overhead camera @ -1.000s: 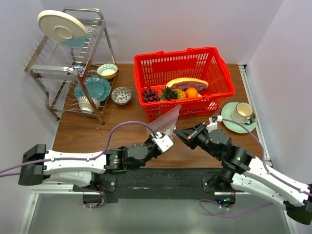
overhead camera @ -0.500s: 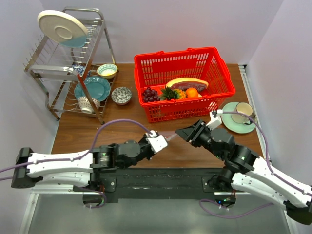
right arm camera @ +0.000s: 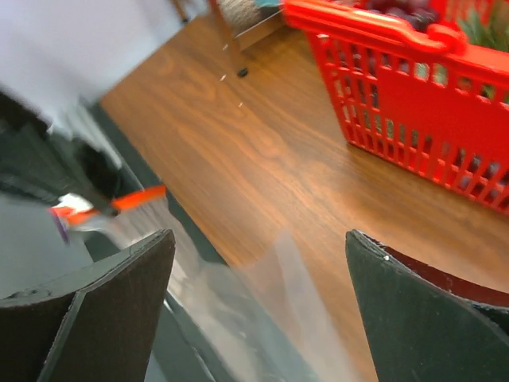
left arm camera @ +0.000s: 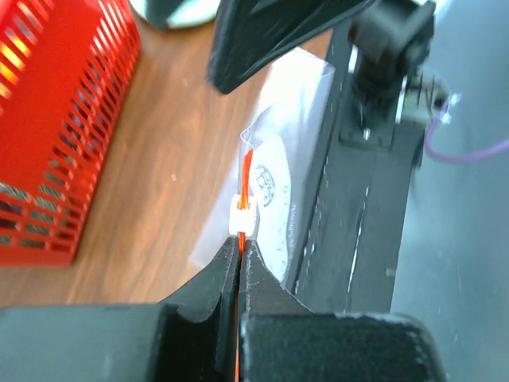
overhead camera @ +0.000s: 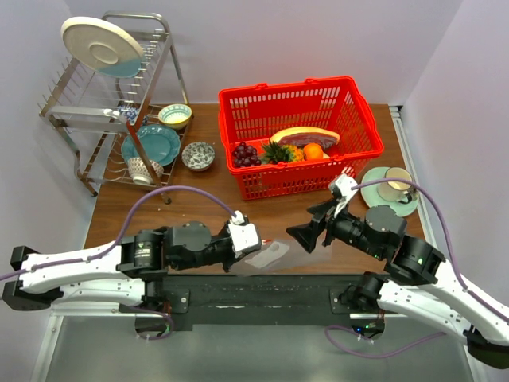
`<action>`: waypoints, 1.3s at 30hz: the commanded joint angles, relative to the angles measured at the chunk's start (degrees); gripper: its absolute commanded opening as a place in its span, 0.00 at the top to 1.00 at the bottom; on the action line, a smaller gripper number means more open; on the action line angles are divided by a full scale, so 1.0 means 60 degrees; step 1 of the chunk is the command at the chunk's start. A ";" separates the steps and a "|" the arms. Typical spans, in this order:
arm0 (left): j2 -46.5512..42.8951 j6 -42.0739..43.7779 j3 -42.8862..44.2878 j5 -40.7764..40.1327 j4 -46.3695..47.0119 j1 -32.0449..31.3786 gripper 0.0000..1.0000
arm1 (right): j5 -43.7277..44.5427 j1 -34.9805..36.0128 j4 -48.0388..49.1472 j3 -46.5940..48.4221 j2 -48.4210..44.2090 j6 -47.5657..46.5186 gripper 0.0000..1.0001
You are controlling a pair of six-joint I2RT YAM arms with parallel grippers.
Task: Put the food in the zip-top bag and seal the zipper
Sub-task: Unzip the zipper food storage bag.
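The clear zip-top bag (overhead camera: 272, 255) is held in the air above the table's near edge. My left gripper (overhead camera: 254, 247) is shut on its red-orange zipper (left arm camera: 246, 171), just behind the white slider (left arm camera: 242, 216). My right gripper (overhead camera: 302, 236) hangs open just right of the bag, holding nothing. In the right wrist view the bag (right arm camera: 262, 294) spreads below that gripper (right arm camera: 258, 247), and the zipper (right arm camera: 139, 199) shows at the left. The pineapple (overhead camera: 278, 151) and grape bunch (overhead camera: 244, 153) sit inside the red basket (overhead camera: 358, 127).
A watermelon slice (overhead camera: 305, 135) and an orange (overhead camera: 313, 150) also lie in the basket. A dish rack (overhead camera: 111, 103) with plates and bowls stands at the back left. A cup on a green saucer (overhead camera: 395, 185) sits at the right.
The right gripper opened, let go of the bag and drew back to the right. The left gripper shut on the zipper and moved the bag slightly up and toward the near edge.
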 commanded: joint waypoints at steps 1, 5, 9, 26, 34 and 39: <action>0.0162 -0.0066 0.0283 0.0389 -0.0550 -0.0029 1.00 | -0.2140 -0.0016 0.0290 0.0427 0.0045 -0.2131 0.08; 0.0104 0.0168 0.0253 0.0564 -0.0389 -0.0043 1.00 | -0.3740 -0.0016 0.0862 0.0471 0.0366 -0.2878 0.17; -0.0115 0.0198 0.0225 0.0872 -0.0141 -0.0029 1.00 | -0.5248 -0.0016 0.0687 0.0720 0.0936 -0.3522 0.19; -0.0306 0.0989 0.0180 0.0478 0.0051 -0.0043 0.82 | -0.5910 -0.0016 0.1272 0.0970 0.2331 -0.3186 1.00; -0.1009 0.1179 -0.0215 0.0843 0.1061 -0.0043 0.36 | -0.5983 -0.0016 0.1301 0.0779 0.1877 -0.3113 1.00; -0.0850 0.1253 -0.0142 0.0902 0.1281 -0.0029 0.34 | -0.6086 -0.0016 0.1345 0.0691 0.1730 -0.3113 1.00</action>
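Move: My left fingers are already shut on the orange zipper strip, with the white slider about 4 cm to their right and 1 cm ahead. My open right hand is after the bag's mouth corner, just past the slider: some 4 cm back, 6 cm left and 2 cm below it. From my right hand, the slider is about 5 cm back and 8 cm left; the red basket is roughly 25 cm ahead, 1 cm right and 15 cm lower. I bring my right hand about 7 cm left and 5 cm back to the slider end of the bag, swinging it some 35 degrees counter-clockwise and dipping slightly, then shut its fingers on the mouth corner. My left hand keeps the strip steady until then, opens to let go, and rises about 3 cm as my right lifts a little. ##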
